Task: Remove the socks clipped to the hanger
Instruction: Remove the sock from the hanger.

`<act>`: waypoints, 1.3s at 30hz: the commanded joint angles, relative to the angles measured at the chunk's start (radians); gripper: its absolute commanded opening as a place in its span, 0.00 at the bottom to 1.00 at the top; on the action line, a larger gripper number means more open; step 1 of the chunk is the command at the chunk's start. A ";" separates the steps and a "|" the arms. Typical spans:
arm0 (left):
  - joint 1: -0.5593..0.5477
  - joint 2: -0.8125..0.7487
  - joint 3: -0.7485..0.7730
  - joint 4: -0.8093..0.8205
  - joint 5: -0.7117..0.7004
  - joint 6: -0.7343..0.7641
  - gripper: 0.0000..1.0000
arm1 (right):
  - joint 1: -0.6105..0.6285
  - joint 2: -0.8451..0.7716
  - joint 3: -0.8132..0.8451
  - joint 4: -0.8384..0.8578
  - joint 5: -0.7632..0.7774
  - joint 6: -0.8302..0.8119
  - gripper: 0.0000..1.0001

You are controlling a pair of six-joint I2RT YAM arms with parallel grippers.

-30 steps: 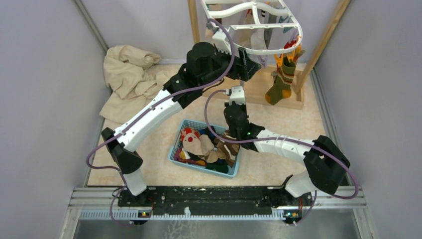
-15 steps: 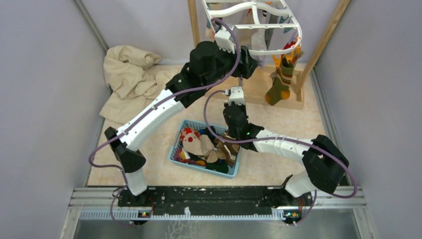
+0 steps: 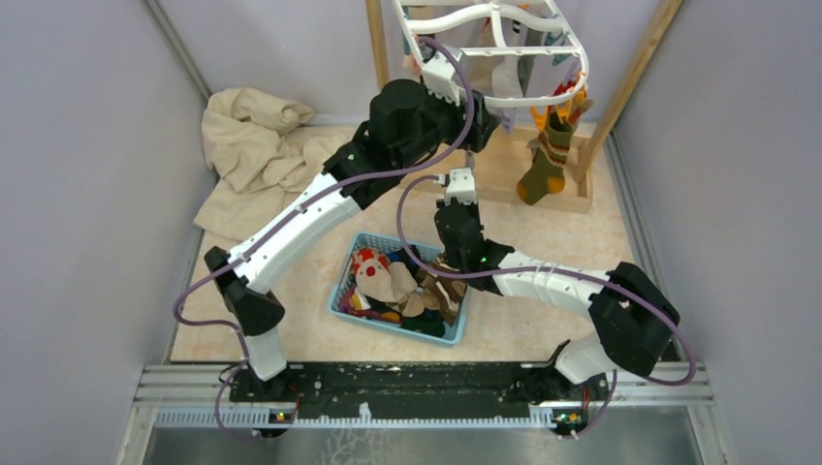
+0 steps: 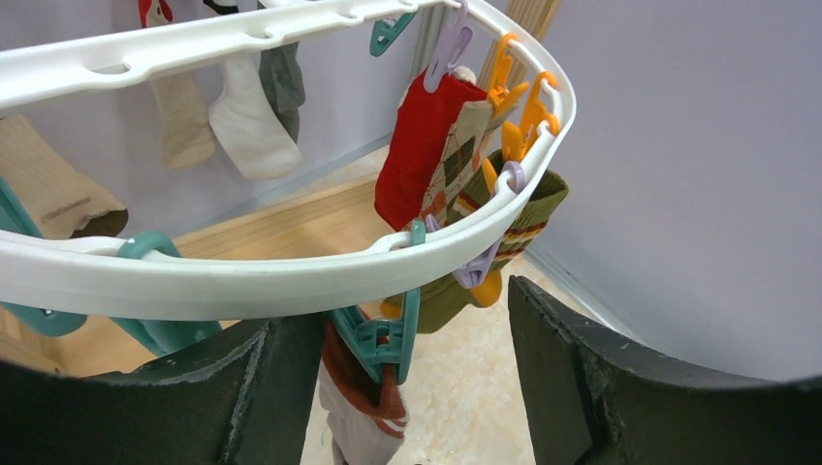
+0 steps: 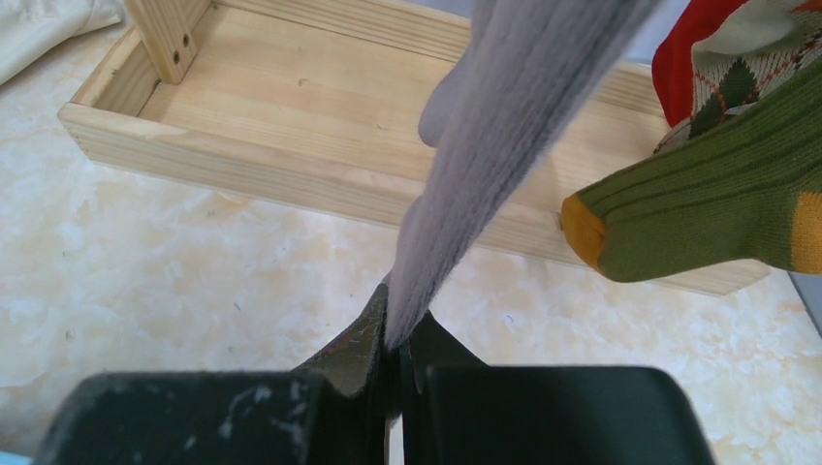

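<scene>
The white oval hanger [image 4: 291,276] hangs from the wooden rack, with several socks clipped along its rim [image 3: 490,44]. My left gripper [image 4: 407,339] is open just under the near rim. Its jaws stand either side of a teal clip [image 4: 388,334] that pinches a grey sock with a rust-red cuff [image 4: 363,407]. My right gripper [image 5: 395,339] is lower down, shut on the toe of that grey sock [image 5: 494,126], which stretches taut upward. A red sock [image 4: 417,145] and a green sock with orange stripes [image 4: 523,218] hang beside the clip.
A blue basket [image 3: 341,291] holding several loose socks sits on the floor between the arms. The wooden rack base [image 3: 504,189] lies under the hanger, and its uprights rise on both sides. A large beige cloth [image 3: 247,145] is heaped at back left. Grey walls close in on both sides.
My left gripper has hardly moved under the hanger's rim, and its jaws have narrowed somewhat around the teal clip. The right arm keeps still with the grey sock.
</scene>
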 commanded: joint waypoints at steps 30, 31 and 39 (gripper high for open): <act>-0.002 0.053 0.036 0.044 -0.027 0.068 0.51 | 0.011 -0.005 0.036 0.032 0.022 -0.002 0.00; -0.002 0.053 0.036 0.044 -0.029 0.068 0.51 | 0.012 -0.005 0.035 0.033 0.021 -0.002 0.00; 0.000 0.039 0.039 0.051 -0.026 0.060 0.44 | 0.011 -0.004 0.030 0.035 0.021 0.002 0.00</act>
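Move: The teal clip holding the grey sock sits under the white rim, about 3 cm ahead of the left hand, 1 cm right and 2 cm below its finger point. The rim itself crosses about 3 cm ahead, 1 cm right and 2 cm above that point. Empty teal clips are 2 cm farther out than the clip and 5 cm left of it. The green sock hangs 4 cm ahead, 11 cm right, 8 cm below. From the right hand, the clip is about 3 cm ahead, 2 cm right and 23 cm up. The left fingers come around the teal clip and close to roughly half open, seeming to touch both its sides by the end, as the hand sinks about 2.5 cm and edges some 1.5 cm forward with a slight roll. The right hand stays put, still pinching the lower end of the grey sock, fingers shut. ##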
